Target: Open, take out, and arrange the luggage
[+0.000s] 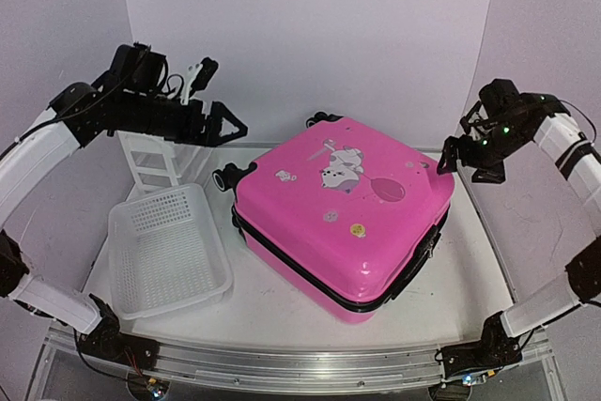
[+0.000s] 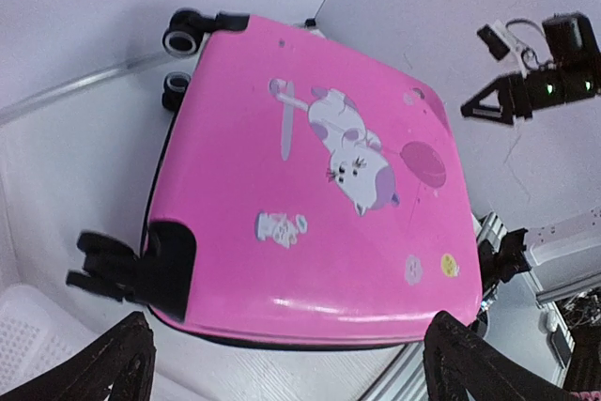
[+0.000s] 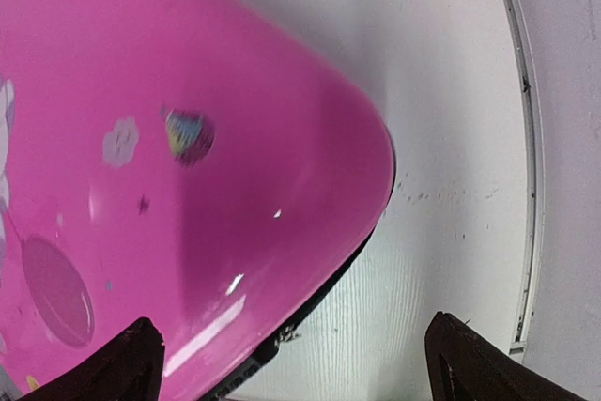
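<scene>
The luggage [image 1: 343, 213] is a bright-pink hard-shell suitcase lying flat and closed in the middle of the table, with cartoon stickers on its lid and black wheels [image 1: 225, 178] at its far left corner. My left gripper [image 1: 230, 129] hangs open in the air above and to the left of it. In the left wrist view the whole lid [image 2: 310, 185] shows beyond the spread left gripper [image 2: 291, 363]. My right gripper [image 1: 468, 164] hovers open by the suitcase's far right corner. Its own view looks down on that rounded corner [image 3: 188, 185], the right gripper [image 3: 291, 354] holding nothing. A zipper pull [image 3: 286, 332] shows at the seam.
A white mesh basket [image 1: 169, 251] sits on the table left of the suitcase. A white ladder-like organizer [image 1: 150, 161] stands behind it, under my left arm. A metal rail [image 1: 282, 363] runs along the near table edge. White walls close in at the back and sides.
</scene>
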`<state>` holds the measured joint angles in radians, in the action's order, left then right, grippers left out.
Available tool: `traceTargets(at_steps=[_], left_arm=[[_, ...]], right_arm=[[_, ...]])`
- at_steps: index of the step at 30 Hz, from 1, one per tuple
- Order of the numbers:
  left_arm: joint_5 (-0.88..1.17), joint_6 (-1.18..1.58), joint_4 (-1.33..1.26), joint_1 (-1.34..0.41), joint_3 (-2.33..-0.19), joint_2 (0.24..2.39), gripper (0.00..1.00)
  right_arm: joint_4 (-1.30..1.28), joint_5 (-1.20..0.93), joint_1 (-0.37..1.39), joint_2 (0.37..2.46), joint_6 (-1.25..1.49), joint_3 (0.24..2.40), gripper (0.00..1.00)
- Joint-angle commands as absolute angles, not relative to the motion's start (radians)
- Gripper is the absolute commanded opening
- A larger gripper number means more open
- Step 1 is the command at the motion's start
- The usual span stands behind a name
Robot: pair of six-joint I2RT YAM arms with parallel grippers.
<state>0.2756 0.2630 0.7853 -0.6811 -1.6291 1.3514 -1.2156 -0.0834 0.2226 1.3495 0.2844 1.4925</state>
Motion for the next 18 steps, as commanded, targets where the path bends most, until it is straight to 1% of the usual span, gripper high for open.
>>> traceTargets(at_steps=[1, 4, 7, 10, 14, 18], left_arm=[[0.317, 0.354, 0.798, -0.703, -1.423, 1.311, 1.0], [0.321, 0.42, 0.756, -0.775, -1.315, 1.291, 1.0], [0.318, 0.482, 0.647, -0.884, -1.234, 1.312, 0.99], [0.368, 0.542, 0.516, -0.919, -1.189, 1.359, 0.96], [0.334, 0.543, 0.451, -0.919, -1.217, 1.435, 0.95], [0.281, 0.503, 0.448, -0.915, -1.306, 1.531, 0.95]], right_arm=[[-1.177, -0.249, 0.122, 1.471, 0.246, 1.661, 0.98], [-1.177, -0.36, 0.089, 1.596, 0.247, 1.768, 0.98], [-1.172, -0.496, 0.077, 1.711, 0.261, 1.844, 0.98], [-1.17, -0.59, 0.077, 1.795, 0.264, 1.882, 0.98], [-1.152, -0.623, 0.077, 1.804, 0.255, 1.796, 0.98], [-1.116, -0.615, 0.076, 1.72, 0.235, 1.631, 0.96]])
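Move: The suitcase is turned cornerwise in front of me. Its middle is about 26 cm to the right of my left hand, barely 2 cm farther out and some 28 cm below. From that hand the empty white basket is roughly 18 cm left, 2 cm back and 34 cm down, and the drawer unit about 34 cm ahead, 24 cm left and 26 cm lower. The suitcase's middle lies about 28 cm left of my right hand, nearly level with it fore and aft, 15 cm below. I drop my left hand about 18 cm, drawing it back and then easing it right, some 7 cm each way overall, down to the suitcase's near-left edge, tipping the open fingers some 25 degrees further down. Meanwhile my right hand reaches about 11 cm forward past the right corner, along the far-right side, then sinks slightly, its open fingertips swinging left towards the case. ##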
